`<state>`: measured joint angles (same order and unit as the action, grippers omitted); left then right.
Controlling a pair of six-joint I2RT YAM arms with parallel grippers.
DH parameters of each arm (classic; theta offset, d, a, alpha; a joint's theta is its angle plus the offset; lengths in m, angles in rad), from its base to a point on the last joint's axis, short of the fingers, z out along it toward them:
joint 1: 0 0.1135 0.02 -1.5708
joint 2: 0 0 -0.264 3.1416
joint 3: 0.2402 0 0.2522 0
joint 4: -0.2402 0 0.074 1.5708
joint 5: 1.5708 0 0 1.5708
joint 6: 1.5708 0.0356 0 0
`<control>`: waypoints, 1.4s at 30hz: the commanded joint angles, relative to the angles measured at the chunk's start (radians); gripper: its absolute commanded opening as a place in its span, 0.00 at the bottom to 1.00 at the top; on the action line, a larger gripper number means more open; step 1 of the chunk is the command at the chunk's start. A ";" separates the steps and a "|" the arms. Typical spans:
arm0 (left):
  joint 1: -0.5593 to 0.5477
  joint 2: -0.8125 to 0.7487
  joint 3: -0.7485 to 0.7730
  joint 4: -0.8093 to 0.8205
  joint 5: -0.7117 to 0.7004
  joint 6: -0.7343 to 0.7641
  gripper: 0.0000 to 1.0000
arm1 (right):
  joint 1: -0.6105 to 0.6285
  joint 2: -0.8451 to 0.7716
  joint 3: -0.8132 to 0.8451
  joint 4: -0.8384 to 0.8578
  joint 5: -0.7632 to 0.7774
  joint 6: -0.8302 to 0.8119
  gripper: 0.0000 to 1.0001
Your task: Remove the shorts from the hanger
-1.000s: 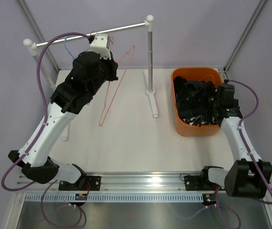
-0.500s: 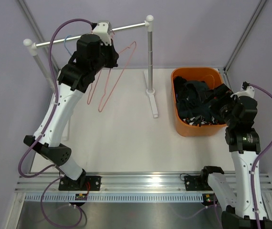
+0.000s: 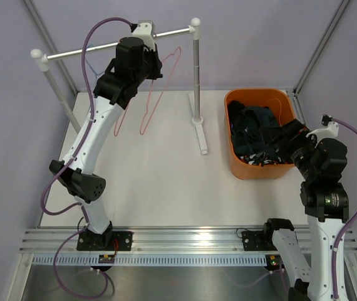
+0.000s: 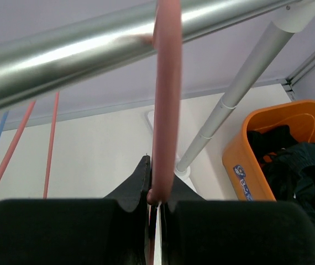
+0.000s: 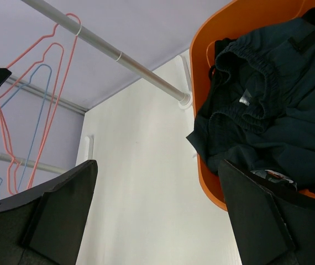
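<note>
Black shorts [image 3: 260, 133] lie heaped in the orange bin [image 3: 233, 157]; in the right wrist view the shorts [image 5: 268, 105] fill the bin [image 5: 226, 22]. No shorts hang on any hanger. My left gripper [image 3: 143, 36] is high at the rail, shut [image 4: 158, 200] on the hook of a bare pink hanger [image 4: 166, 105] that crosses the silver rail [image 4: 63, 55]. That hanger [image 3: 156, 94] dangles below the rail. My right gripper [image 3: 291, 139] stands open [image 5: 157, 165] at the bin's near right rim, nothing between its fingers.
A second pink hanger [image 3: 122, 113] and a blue hanger [image 3: 88, 63] hang further left on the rail [image 3: 91, 51]. The rack's right post [image 3: 196, 81] stands on a foot between the hangers and the bin. Frame posts rise at the table's back corners.
My left arm has moved the pink hanger toward the back of the table. My right arm has drawn back out of the bin, its jaws opening fully.
</note>
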<state>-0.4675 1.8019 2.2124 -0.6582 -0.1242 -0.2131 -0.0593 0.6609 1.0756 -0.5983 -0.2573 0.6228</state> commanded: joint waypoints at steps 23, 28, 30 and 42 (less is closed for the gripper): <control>0.030 0.059 0.121 0.147 -0.054 -0.020 0.00 | 0.004 -0.018 0.024 -0.038 -0.060 -0.044 1.00; 0.030 0.099 0.127 0.160 -0.055 -0.029 0.00 | 0.004 -0.018 0.024 -0.049 -0.054 -0.055 0.99; 0.030 0.108 0.127 0.160 -0.060 -0.029 0.00 | 0.004 -0.018 0.021 -0.049 -0.054 -0.055 0.99; 0.030 0.093 0.028 0.187 -0.042 -0.034 0.06 | 0.004 -0.029 0.000 -0.051 -0.063 -0.055 1.00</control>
<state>-0.4446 1.9514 2.2757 -0.5468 -0.1631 -0.2371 -0.0589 0.6415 1.0748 -0.6373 -0.2996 0.5827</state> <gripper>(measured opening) 0.064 0.993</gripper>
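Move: The left hand holds the empty pink hanger just short of the rail; the spot on the rail that it is taken to lies about 4 cm ahead, straight in line and 7 cm above. The hook of the other pink hanger is some 8 cm to the left and 3 cm ahead, also about 7 cm up; the rail's right post stands roughly 9 cm right and 6 cm ahead. From the right hand the rail spot is about 26 cm ahead, 27 cm left and 14 cm up. Keeping the pink hanger pinched in its shut fingers, the left hand first lifts it about 3 cm while easing some 2 cm forward, the fingertips tilting up slightly. Near the rail it turns over into a quick dip, going down about 5 cm and on forward another 3 cm as the fingertips tip back down, so as to bring the hook over and down onto the rail. ##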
